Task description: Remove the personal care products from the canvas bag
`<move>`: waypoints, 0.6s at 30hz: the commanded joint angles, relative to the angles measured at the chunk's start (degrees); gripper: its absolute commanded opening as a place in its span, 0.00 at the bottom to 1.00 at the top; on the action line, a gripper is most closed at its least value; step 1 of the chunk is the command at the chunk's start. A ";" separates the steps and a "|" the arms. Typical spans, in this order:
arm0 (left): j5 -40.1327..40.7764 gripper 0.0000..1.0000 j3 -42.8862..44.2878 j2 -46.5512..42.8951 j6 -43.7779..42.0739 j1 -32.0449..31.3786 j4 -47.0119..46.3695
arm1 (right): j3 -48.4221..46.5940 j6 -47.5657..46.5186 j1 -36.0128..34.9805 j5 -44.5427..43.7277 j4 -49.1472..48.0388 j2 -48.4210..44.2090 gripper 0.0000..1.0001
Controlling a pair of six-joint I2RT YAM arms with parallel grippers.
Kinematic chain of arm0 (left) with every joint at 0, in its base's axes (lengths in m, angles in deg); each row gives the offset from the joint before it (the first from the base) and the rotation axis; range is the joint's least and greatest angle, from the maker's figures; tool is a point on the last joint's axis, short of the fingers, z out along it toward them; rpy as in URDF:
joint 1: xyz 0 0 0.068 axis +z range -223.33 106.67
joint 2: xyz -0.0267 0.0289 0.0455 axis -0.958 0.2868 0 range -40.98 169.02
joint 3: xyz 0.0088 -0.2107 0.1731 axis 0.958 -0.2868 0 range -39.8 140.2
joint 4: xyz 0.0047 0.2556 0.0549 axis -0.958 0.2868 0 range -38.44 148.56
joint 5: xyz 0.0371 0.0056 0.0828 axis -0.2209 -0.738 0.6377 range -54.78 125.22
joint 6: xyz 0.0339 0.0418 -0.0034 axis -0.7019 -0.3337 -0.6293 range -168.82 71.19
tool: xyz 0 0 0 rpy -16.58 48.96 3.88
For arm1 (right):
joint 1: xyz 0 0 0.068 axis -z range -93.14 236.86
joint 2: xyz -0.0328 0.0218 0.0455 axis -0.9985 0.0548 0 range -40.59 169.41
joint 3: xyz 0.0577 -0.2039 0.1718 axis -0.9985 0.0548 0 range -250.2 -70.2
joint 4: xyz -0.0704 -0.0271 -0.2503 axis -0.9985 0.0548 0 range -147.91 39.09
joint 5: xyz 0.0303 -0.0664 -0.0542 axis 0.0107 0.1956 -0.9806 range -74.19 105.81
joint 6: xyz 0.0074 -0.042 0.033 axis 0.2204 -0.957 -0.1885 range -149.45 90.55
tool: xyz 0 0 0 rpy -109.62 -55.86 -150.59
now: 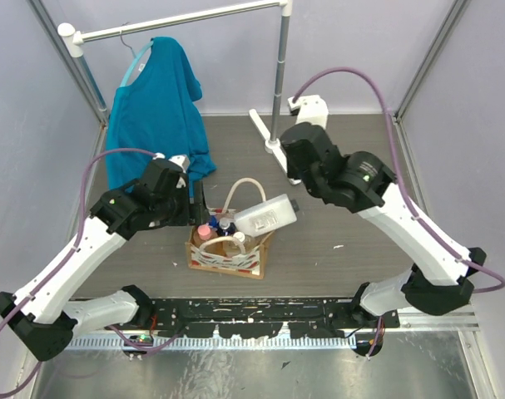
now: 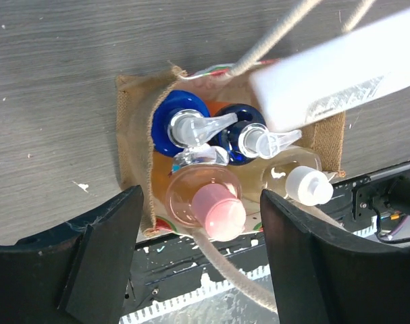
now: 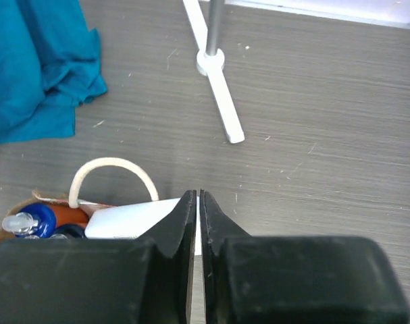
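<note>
The canvas bag (image 1: 229,260) stands upright at the table's middle, with its rim (image 2: 133,135) seen from above. Inside stand a pink-capped bottle (image 2: 218,210), a white-capped pale one (image 2: 309,185) and two blue ones with clear nozzles (image 2: 184,125). My left gripper (image 2: 201,263) hovers open above the bag, its fingers either side of the pink cap without touching it. A flat whitish bottle (image 1: 264,214) hangs tilted over the bag's far side. My right gripper (image 3: 199,199) is nearly shut, clear of that bottle.
A teal shirt (image 1: 152,108) hangs on a white clothes rack (image 1: 279,75) at the back left, and the rack's foot (image 3: 218,101) lies on the table behind the bag. One rope handle (image 2: 238,277) trails under my left fingers.
</note>
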 commanded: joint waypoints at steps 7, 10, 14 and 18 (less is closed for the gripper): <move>3.76 0.77 2.82 2.12 -0.80 -3.68 -0.39 | 13.99 1.62 10.38 8.37 -6.85 -6.19 0.17; 3.53 0.77 2.74 2.06 -0.79 -3.82 -0.54 | 21.57 3.22 11.76 14.81 -12.25 -8.50 0.51; 3.11 0.78 2.11 1.86 -0.63 -3.95 -1.22 | 30.98 1.09 12.08 28.05 -23.49 -11.02 0.78; 2.91 0.78 1.53 1.76 -0.12 -3.93 -1.25 | 35.57 -1.59 12.07 33.11 -28.25 -10.12 0.86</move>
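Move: The white bottle, already out of the right hand's shut fingers, tilts over the bag's right side; its middle is about 18 cm below that hand, 5 cm to its left and 4 cm back. The blue pump bottles are some 16 cm left and 6 cm back, the white-capped bottle 12 cm left and 10 cm back, both roughly 23 cm down. From the left hand the white bottle is about 14 cm right, 2 cm ahead and 4 cm lower. The empty right hand first carries on to its right, away from the bag, by some 4.5 cm with its fingers still shut, then turns back left and drops towards the white bottle, ending about 15 cm lower than it began. On the way down the fingers open wide and the wrist tips them about 20 degrees more steeply downward, leaving them spread just right of and above the bottle's dark cap, without any grip on it. ##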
